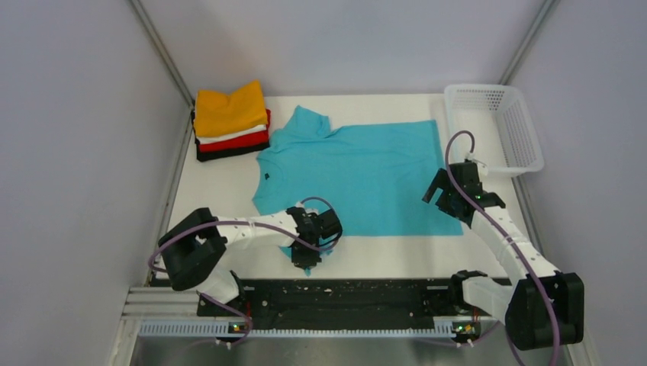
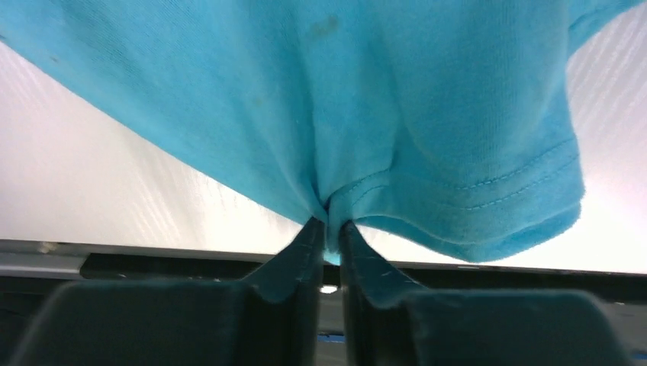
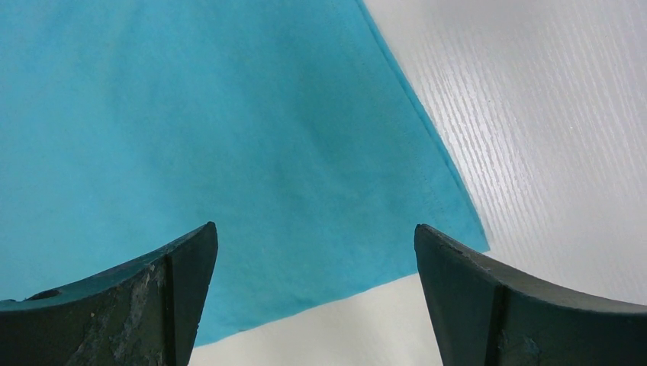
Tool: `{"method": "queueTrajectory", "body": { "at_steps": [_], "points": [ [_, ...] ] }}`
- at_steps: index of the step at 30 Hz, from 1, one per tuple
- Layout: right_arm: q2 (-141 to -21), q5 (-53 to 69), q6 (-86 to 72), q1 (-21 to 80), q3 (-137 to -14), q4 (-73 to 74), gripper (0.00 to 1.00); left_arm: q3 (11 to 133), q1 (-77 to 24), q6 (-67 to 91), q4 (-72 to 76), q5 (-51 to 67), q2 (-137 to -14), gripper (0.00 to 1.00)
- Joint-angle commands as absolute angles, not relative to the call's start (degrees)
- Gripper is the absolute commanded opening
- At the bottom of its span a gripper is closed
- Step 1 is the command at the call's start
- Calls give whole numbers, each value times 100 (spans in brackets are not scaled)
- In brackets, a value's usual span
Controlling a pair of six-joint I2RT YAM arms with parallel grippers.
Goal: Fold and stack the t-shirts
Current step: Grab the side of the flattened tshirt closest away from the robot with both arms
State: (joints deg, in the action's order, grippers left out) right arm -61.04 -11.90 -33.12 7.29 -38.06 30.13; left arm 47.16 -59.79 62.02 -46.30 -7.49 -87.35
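Observation:
A turquoise t-shirt [image 1: 366, 171] lies spread flat on the white table. My left gripper [image 1: 307, 259] is at its near sleeve. In the left wrist view that gripper [image 2: 330, 223] is shut on a pinch of the sleeve's hemmed cloth [image 2: 458, 206], which bunches up between the fingers. My right gripper [image 1: 442, 194] hovers over the shirt's near right hem corner. In the right wrist view it [image 3: 314, 232] stands open, with the turquoise hem [image 3: 427, 213] and bare table between its fingers and the corner just outside them, by the right finger. At the back left sits a folded stack of t-shirts: orange [image 1: 229, 107] on top, then white, red [image 1: 236, 142] and black.
A white perforated basket [image 1: 526, 130] stands at the back right, close behind the right arm. The black mounting rail [image 1: 343, 293] runs along the table's near edge. Grey walls close in both sides.

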Motion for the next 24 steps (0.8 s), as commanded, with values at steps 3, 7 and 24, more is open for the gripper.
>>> {"method": "queueTrajectory", "body": {
  "at_steps": [3,7,24],
  "points": [
    [-5836,-1181,-3372,427,-3662,3100,99,4672,-5994,6663,-5263,-1596,-9005,0],
    [-5704,-1124,-3609,305,-3485,3349,98,4505,-5990,6753,-5615,-1836,-8398,0],
    [-5271,-1434,-4544,202,-2311,3202,63,4401,-5988,6188,-5916,-1807,-7365,0]
  ]
}}
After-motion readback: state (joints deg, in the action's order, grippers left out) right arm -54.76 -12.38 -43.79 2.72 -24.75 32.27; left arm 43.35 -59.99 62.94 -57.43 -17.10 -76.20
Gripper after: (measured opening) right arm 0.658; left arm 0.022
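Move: The left sleeve's hem is already between my left fingers, barely 1 cm below the hand point, with the table's front edge about 2 cm behind it. The sleeve's free corner lies some 8 cm right and 2 cm ahead. From my open right hand, the t-shirt's near right corner is about 7 cm back, 7 cm right and 8 cm down; the white basket's middle is roughly 22 cm ahead and 19 cm right. My left fingers finish closing and pinch the sleeve hem, then drag it about 6 cm left along the front edge, rising some 2 cm late on. Meanwhile my right hand comes back and down about 6 cm each way, edging right, towards the near right corner, turning clockwise roughly 15 degrees while its fingers narrow to about two thirds open. ##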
